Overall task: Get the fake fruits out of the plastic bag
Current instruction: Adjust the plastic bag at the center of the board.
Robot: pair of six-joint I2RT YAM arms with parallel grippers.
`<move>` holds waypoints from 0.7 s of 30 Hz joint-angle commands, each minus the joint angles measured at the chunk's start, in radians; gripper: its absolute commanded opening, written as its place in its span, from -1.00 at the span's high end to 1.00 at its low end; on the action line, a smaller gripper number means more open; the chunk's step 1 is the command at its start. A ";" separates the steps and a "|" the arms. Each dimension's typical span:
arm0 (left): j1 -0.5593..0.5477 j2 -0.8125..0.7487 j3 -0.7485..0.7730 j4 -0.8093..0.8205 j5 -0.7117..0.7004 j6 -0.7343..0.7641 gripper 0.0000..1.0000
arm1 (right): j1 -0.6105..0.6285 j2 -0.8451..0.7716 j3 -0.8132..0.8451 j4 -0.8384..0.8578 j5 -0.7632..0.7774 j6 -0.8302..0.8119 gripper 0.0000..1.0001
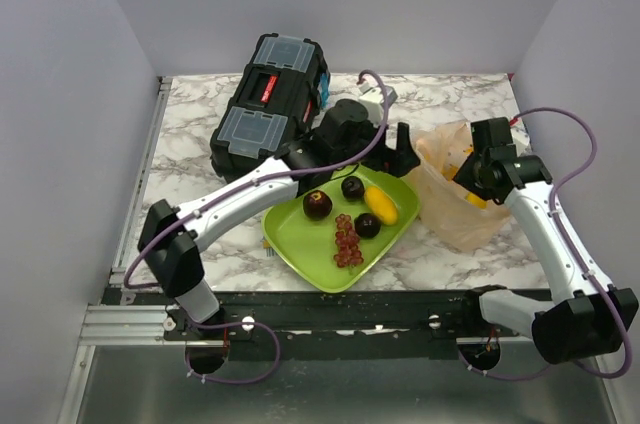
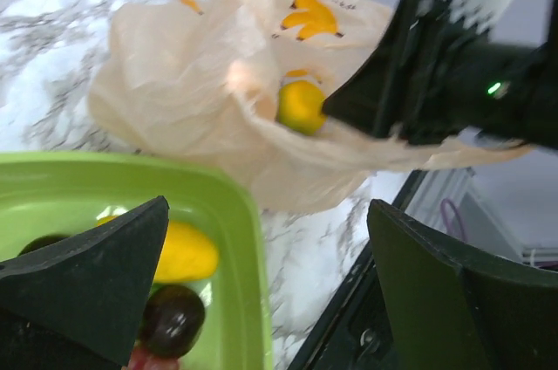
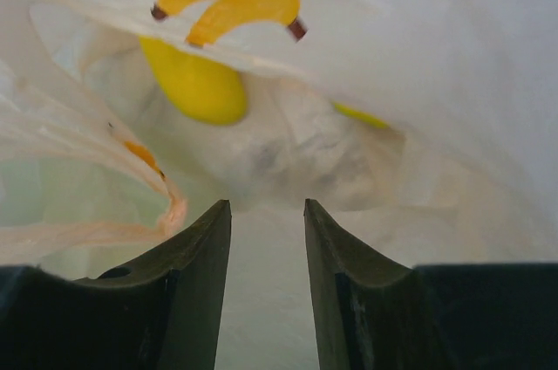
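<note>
The peach plastic bag (image 1: 455, 206) lies right of the green tray (image 1: 300, 249), its mouth toward my right arm. My right gripper (image 1: 466, 176) reaches into it; in the right wrist view the fingers (image 3: 196, 274) stand a narrow gap apart with only bag film (image 3: 288, 152) ahead, and a yellow fruit (image 3: 196, 82) lies deeper inside. My left gripper (image 1: 405, 156) hovers wide open over the tray's far right corner, beside the bag (image 2: 192, 82), holding nothing. On the tray lie maroon fruits (image 1: 317, 205), a yellow one (image 1: 380, 205) and a red grape bunch (image 1: 347, 242).
A black toolbox (image 1: 272, 99) stands at the back left, close behind the left arm. The white walls close in on both sides. The table's front edge with the metal rail (image 1: 330, 309) runs just below the tray.
</note>
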 commanded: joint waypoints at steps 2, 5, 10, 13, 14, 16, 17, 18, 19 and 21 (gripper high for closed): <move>-0.053 0.169 0.173 0.013 -0.015 -0.053 -0.93 | 0.002 -0.023 -0.137 0.133 -0.194 0.137 0.39; -0.069 0.232 0.230 -0.012 -0.021 -0.029 -0.93 | 0.002 -0.079 -0.227 0.196 -0.282 0.170 0.59; -0.070 0.299 0.252 -0.028 -0.010 -0.014 -0.74 | 0.002 -0.220 -0.384 0.268 -0.414 0.246 0.61; -0.069 0.317 0.241 -0.057 -0.030 0.006 -0.55 | 0.002 -0.267 -0.465 0.288 -0.522 0.290 0.61; -0.070 0.320 0.236 -0.072 -0.046 0.016 -0.47 | 0.003 -0.283 -0.485 0.290 -0.538 0.297 0.61; -0.070 0.323 0.218 -0.080 -0.060 0.038 -0.19 | 0.003 -0.310 -0.508 0.275 -0.536 0.303 0.62; -0.070 0.322 0.202 -0.076 -0.062 0.048 -0.05 | 0.004 -0.324 -0.513 0.262 -0.518 0.304 0.61; -0.070 0.323 0.189 -0.074 -0.070 0.052 0.09 | 0.003 -0.332 -0.512 0.236 -0.485 0.310 0.61; -0.070 0.326 0.180 -0.073 -0.075 0.054 0.22 | 0.004 -0.339 -0.508 0.212 -0.452 0.323 0.61; -0.070 0.337 0.174 -0.086 -0.076 0.062 0.39 | 0.003 -0.343 -0.509 0.166 -0.374 0.385 0.61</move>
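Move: The plastic bag's near left edge hangs about 7 cm to the left hand's right, 1 cm ahead and 8 cm below; the yellow mango in the tray is roughly 10 cm back, 4 cm left and 18 cm below. From the right hand, already in the bag's mouth, that edge's slack wall lies some 6 cm back, 8 cm left and 8 cm down; a yellow fruit in the bag sits about 3 cm ahead, 4 cm left and 9 cm below. Left hand drops 8 cm, reaching right, and closes on the bag's edge; right, narrowing, sweeps left, down, back. ##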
